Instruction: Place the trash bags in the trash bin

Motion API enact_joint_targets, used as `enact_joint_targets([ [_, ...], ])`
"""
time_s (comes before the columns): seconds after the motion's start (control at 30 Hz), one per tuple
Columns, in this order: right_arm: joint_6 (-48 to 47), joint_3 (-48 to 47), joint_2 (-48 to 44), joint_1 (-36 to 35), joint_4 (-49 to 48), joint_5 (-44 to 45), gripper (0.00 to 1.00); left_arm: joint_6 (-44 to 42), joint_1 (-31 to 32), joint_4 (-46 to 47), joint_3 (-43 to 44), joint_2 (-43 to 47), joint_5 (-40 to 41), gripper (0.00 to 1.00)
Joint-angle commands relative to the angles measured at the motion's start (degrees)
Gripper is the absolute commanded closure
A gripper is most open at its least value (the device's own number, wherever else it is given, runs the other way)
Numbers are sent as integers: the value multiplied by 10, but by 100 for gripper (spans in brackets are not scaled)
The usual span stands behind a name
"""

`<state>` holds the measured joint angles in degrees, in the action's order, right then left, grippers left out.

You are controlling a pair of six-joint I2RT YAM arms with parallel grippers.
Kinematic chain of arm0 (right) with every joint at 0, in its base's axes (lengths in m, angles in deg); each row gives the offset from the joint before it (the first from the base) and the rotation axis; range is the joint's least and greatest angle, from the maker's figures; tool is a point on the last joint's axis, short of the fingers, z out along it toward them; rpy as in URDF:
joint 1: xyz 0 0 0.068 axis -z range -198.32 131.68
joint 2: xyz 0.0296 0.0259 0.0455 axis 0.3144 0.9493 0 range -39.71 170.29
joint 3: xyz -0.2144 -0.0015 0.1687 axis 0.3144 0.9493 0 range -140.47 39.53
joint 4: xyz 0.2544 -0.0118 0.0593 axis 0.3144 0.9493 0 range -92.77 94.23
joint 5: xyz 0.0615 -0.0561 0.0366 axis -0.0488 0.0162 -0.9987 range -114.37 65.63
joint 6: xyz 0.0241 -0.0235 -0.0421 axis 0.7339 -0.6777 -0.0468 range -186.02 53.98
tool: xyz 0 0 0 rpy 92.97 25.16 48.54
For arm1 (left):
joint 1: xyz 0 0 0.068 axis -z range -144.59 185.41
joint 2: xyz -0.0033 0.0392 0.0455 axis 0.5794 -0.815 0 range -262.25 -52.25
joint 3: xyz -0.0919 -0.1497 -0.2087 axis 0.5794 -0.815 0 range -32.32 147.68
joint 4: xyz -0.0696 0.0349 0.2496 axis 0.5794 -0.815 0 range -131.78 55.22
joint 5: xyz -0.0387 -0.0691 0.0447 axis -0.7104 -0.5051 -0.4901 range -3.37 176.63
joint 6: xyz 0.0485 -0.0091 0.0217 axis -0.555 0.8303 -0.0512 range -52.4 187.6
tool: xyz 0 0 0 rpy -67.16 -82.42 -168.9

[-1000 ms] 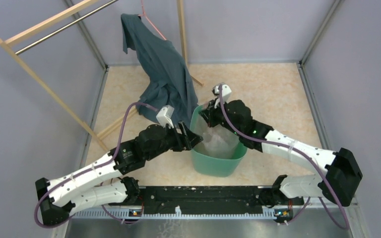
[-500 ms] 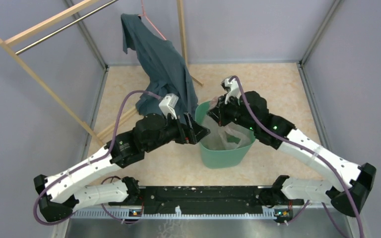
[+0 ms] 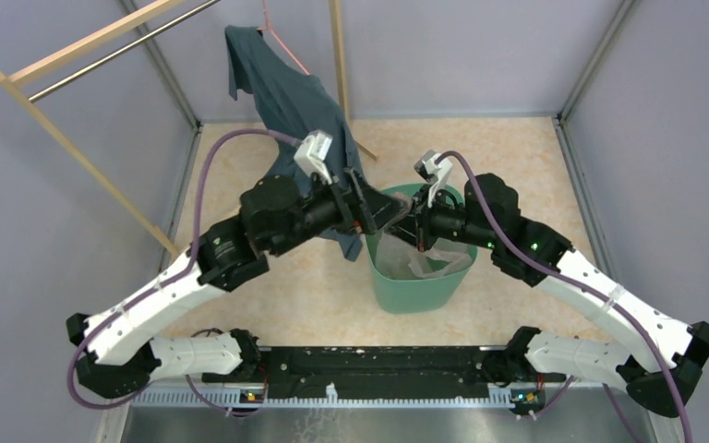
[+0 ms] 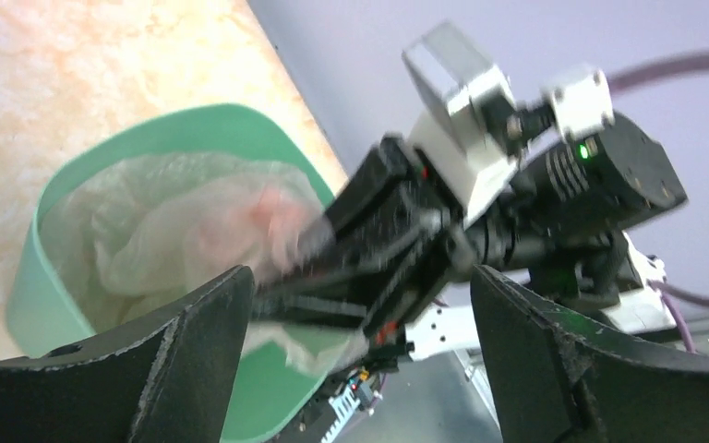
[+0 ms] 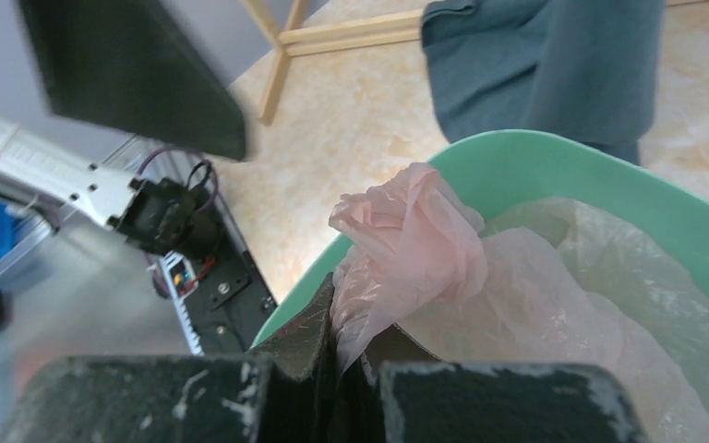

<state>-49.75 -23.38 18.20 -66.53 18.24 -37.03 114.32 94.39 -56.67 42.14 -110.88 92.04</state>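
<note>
The teal-green trash bin stands on the floor between my arms. The pale pink trash bag lies crumpled inside it. My right gripper hangs over the bin's far left rim, shut on a bunched corner of the bag. In the right wrist view the gripper pinches the film just above the bin's rim. My left gripper is open and empty, close by the right gripper above the rim. In the left wrist view the left gripper frames the right wrist, with bag and bin below.
A dark blue-grey shirt hangs on a pink hanger from the wooden rack, its hem just left of the bin; it also shows in the right wrist view. Grey walls enclose the beige floor.
My left gripper rose from the bin's left side to above its far rim. My right gripper rose with the bag in it. The bin slid slightly right.
</note>
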Motion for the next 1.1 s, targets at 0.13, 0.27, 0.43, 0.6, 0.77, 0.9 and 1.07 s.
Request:
enact_joint_targets([
  [0.13,-29,18,-38,1,-38,-92,100,-12,2,28,22,-55,39,23],
  [0.27,-36,15,-39,1,-37,-86,100,1,2,32,-3,-51,27,14],
  [0.43,-40,22,-46,1,-39,-80,100,24,3,52,-73,2,52,21],
  [0.6,-34,31,-54,1,-45,-87,100,28,3,70,-101,27,71,27],
  [0.77,-31,35,-53,1,-49,-99,100,19,2,94,-74,-25,28,26],
  [0.9,-31,39,-52,1,-45,-103,100,7,3,103,-44,-62,4,25],
  [1.07,-25,40,-55,1,-32,-98,100,-19,2,110,-50,-55,24,60],
])
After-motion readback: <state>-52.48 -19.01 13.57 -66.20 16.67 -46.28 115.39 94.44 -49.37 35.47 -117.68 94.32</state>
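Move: The trash bag's gathered top stands up from the right hand's shut fingers, about 5 cm ahead of the open left hand, 4 cm to its right and 8 cm lower. The right gripper's tips are 2 cm ahead, 5 cm right and 9 cm below the left hand. From the right hand the bunched top lies about 3 cm ahead, 2 cm left and 1 cm up; the green bin's middle is some 2 cm ahead, 10 cm right and 21 cm down. The left fingertips come to touch the bag's bunched top, one finger lying against it, as they close from wide open to about half. That hand first reaches forward and right, sinks some 6 cm while easing back left, then pushes right and forward again to the bag. The right hand keeps its pinch, drawing back about 3 cm and turning some 10 degrees counter-clockwise. ##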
